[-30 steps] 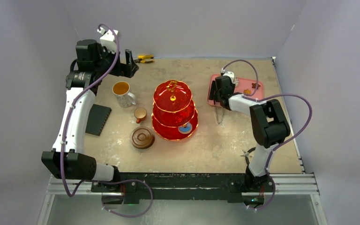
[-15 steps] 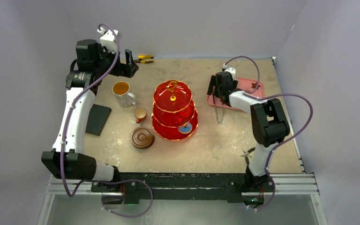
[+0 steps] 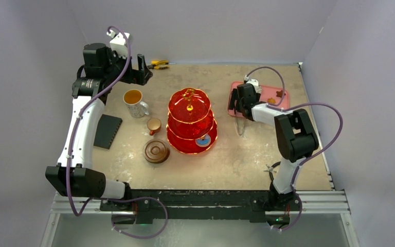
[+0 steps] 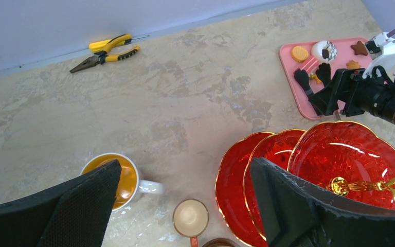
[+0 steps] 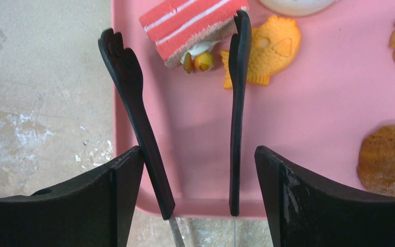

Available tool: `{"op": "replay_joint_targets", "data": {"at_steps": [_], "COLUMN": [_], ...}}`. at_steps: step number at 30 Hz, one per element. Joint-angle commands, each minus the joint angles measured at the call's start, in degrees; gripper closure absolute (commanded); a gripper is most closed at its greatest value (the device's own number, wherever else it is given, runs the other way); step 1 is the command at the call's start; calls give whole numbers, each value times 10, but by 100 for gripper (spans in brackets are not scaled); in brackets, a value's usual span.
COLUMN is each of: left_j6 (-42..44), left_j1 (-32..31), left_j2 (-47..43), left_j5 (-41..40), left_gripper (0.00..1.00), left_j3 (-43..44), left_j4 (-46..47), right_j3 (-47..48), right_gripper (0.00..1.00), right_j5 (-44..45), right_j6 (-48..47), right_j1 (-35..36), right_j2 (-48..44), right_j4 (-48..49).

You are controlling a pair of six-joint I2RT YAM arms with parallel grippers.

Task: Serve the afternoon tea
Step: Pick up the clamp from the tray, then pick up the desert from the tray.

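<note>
The red three-tier stand (image 3: 191,121) (image 4: 339,164) stands mid-table, with one blue pastry (image 3: 203,140) on its lowest tier. Left of it are the white mug of tea (image 3: 133,98) (image 4: 128,177), the small brown cup (image 3: 154,125) (image 4: 191,217) and the brown saucer (image 3: 156,151). More pastries lie on the pink tray (image 3: 283,103) (image 5: 313,113): a striped cake (image 5: 193,20), a yellow fish (image 5: 267,49) and a brown cookie (image 5: 391,159). My right gripper (image 3: 239,109) (image 5: 198,154) is open and straddles the black tongs (image 5: 139,103) (image 3: 240,126) at the tray's edge. My left gripper (image 3: 144,69) (image 4: 185,163) hangs open and empty high above the mug.
Yellow pliers (image 3: 159,64) (image 4: 105,51) lie by the back wall. A black notebook (image 3: 108,131) lies left of the cup, under the left arm. Walls close in the table at the back and on both sides.
The right gripper's jaws spread wider around the tongs. The wrist rose slightly toward the back, then settled down again. The left arm has not moved.
</note>
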Motion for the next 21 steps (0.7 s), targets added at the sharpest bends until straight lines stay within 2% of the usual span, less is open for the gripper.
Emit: {"op": "replay_joint_targets", "data": {"at_steps": [1, 5, 14, 21], "left_j6": [-4, -5, -6, -5], "left_j1": [7, 6, 6, 6], "left_j2": [-8, -6, -4, -4], "left_j5": [9, 9, 11, 9], "left_gripper": [4, 4, 4, 4], "left_j3": [23, 28, 33, 34], "left_j4": [14, 14, 12, 9], "right_j3": [39, 56, 59, 61], "right_gripper": [20, 28, 33, 45], "right_j5": [9, 36, 28, 26], "right_j6": [-7, -1, 0, -4], "right_j1": [-2, -2, -2, -3], "right_j2": [15, 31, 41, 36], "right_j4": [7, -14, -14, -7]}}
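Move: The clamp lies open on the tray, its two black arms between the right fingers; its middle is about 3 cm back of that hand, straight in line and 1 cm or so below. The cake slice lies some 7 cm ahead and 1 cm right, the fish pastry about 6 cm ahead and 5 cm right, and the brown pastry some 12 cm right and 1 cm ahead. From the left hand the clamp is roughly 40 cm right, 4 cm ahead and 31 cm below. Forward by about 1.5 cm along the clamp's black arms goes the right hand, then it sinks about 1 cm towards the tray. Its fingers close from wide to a little over half open, so that the right pad also comes up to the clamp and the two arms are squeezed towards each other. ##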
